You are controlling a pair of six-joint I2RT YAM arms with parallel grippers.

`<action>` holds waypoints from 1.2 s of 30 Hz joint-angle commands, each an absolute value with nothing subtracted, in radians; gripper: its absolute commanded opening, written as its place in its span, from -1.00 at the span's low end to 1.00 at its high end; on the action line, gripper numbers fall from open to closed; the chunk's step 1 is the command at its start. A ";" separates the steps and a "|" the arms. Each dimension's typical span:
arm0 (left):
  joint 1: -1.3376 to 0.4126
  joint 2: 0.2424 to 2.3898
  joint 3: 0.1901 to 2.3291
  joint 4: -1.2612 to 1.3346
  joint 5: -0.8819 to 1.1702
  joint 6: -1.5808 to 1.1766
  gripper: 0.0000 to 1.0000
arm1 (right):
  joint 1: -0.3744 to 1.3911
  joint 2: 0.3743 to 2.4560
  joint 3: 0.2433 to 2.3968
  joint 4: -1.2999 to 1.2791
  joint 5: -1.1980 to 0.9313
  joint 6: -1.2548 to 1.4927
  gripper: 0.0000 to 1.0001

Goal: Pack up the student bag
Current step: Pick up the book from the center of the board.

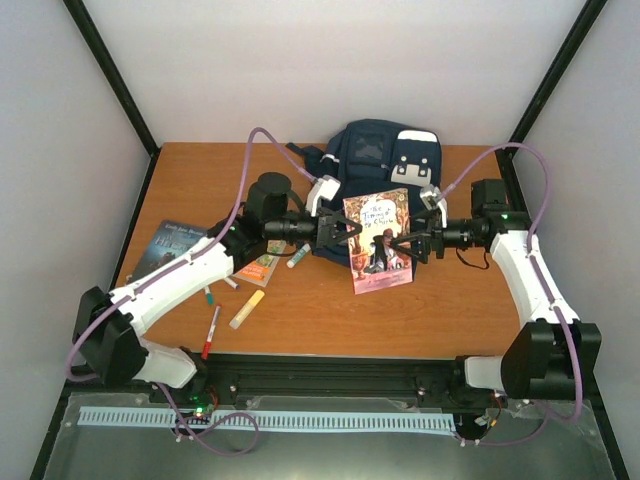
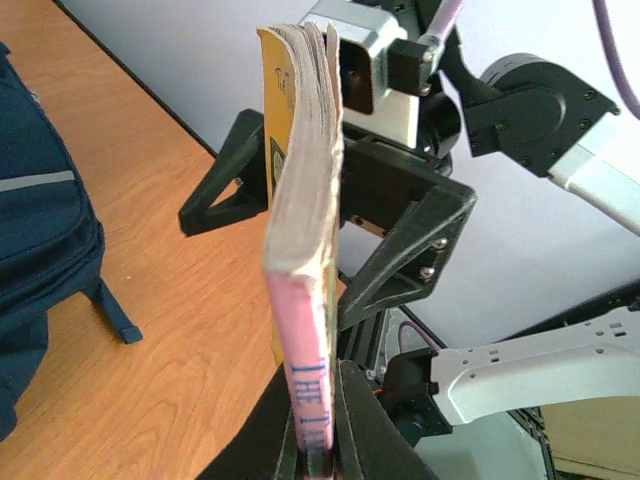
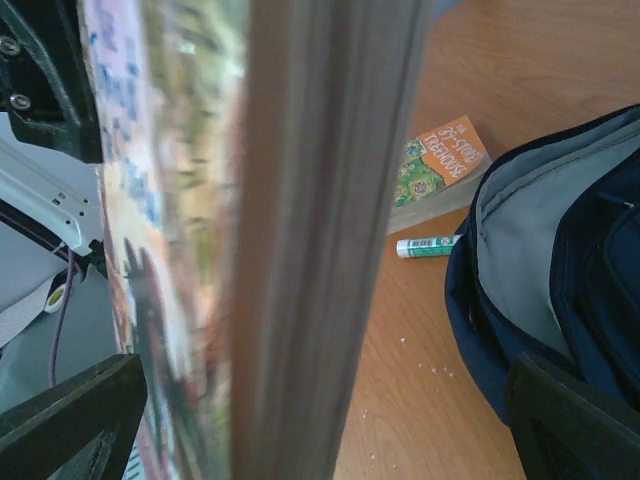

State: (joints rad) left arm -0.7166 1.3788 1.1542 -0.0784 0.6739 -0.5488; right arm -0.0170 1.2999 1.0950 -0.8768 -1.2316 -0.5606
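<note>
The student bag [image 1: 375, 160] lies at the far middle of the table, navy blue, its mouth open on grey lining [image 3: 520, 230]. In front of it a paperback book [image 1: 380, 240] with a pink spine [image 2: 305, 375] stands upright in the air between both arms. My left gripper [image 1: 343, 232] is shut on the book's spine edge [image 2: 318, 445]. My right gripper [image 1: 413, 243] is open, its two fingers [image 3: 70, 410] standing either side of the book's page edge [image 3: 320, 230] without pinching it.
On the table's left part lie a dark blue book [image 1: 180, 240], an orange book [image 1: 262, 265], a green-and-white glue stick [image 1: 298, 256], a yellow highlighter [image 1: 247, 309] and a red pen [image 1: 211, 332]. The orange book [image 3: 440, 165] and glue stick [image 3: 428, 245] lie just left of the bag.
</note>
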 commanded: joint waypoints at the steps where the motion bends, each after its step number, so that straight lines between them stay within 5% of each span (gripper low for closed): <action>1: -0.709 1.411 1.231 -0.010 0.752 -0.555 -0.99 | -0.008 1.325 1.077 -0.887 -1.294 -0.600 0.95; 5: -0.693 1.462 1.265 -0.026 0.741 -0.536 -0.98 | -0.009 1.400 1.154 -1.229 -1.434 -0.954 0.62; 9: -0.671 1.495 1.286 -0.067 0.713 -0.504 -0.98 | -0.010 1.477 1.194 -1.503 -1.491 -1.206 0.07; 15: -0.654 1.513 1.300 -0.105 0.703 -0.466 -0.99 | -0.015 1.439 1.181 -1.379 -1.506 -1.047 -0.41; 20: -0.653 1.525 1.309 -0.111 0.697 -0.452 -0.95 | -0.015 1.363 1.123 -1.002 -1.442 -0.619 -0.93; 22: -0.653 1.535 1.313 -0.119 0.686 -0.444 -0.83 | -0.017 1.349 1.104 -0.914 -1.380 -0.506 -0.94; 26: -0.636 1.585 1.336 -0.187 0.573 -0.448 0.01 | -0.044 1.349 1.103 -0.845 -1.247 -0.433 -0.94; 28: -0.597 1.625 1.346 -0.209 0.490 -0.487 0.22 | -0.081 1.334 1.088 -0.784 -1.168 -0.377 -0.94; 36: -0.451 1.919 1.557 -0.438 0.078 -0.536 0.28 | -0.188 1.254 1.006 -0.678 -1.006 -0.343 -0.94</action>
State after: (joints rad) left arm -0.5041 1.8019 1.4319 -0.2852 0.3233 -0.5175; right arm -0.1669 1.3067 1.0264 -0.7612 -1.0870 -0.3878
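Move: The pink book hangs in the air between the hands, still pinched at its left edge by the left fingers. Its middle is about 6 cm to the left hand's right and 2 cm back. From the right hand, open around the book's other edge, it lies some 4 cm left, almost level. From the left hand, the backpack's middle is about 25 cm ahead, 7 cm right and 25 cm down; the orange book is roughly 10 cm ahead, 22 cm left and 30 cm below. The pink book changes hands: the right fingers close on its right edge while that hand eases back about 3 cm, and only then do the left fingers open. Freed, the left hand swings forward and down, some 18 cm ahead in all, towards the left side of the backpack. The right hand carries the book forward, right and a little down, turning some 25 degrees clockwise. ##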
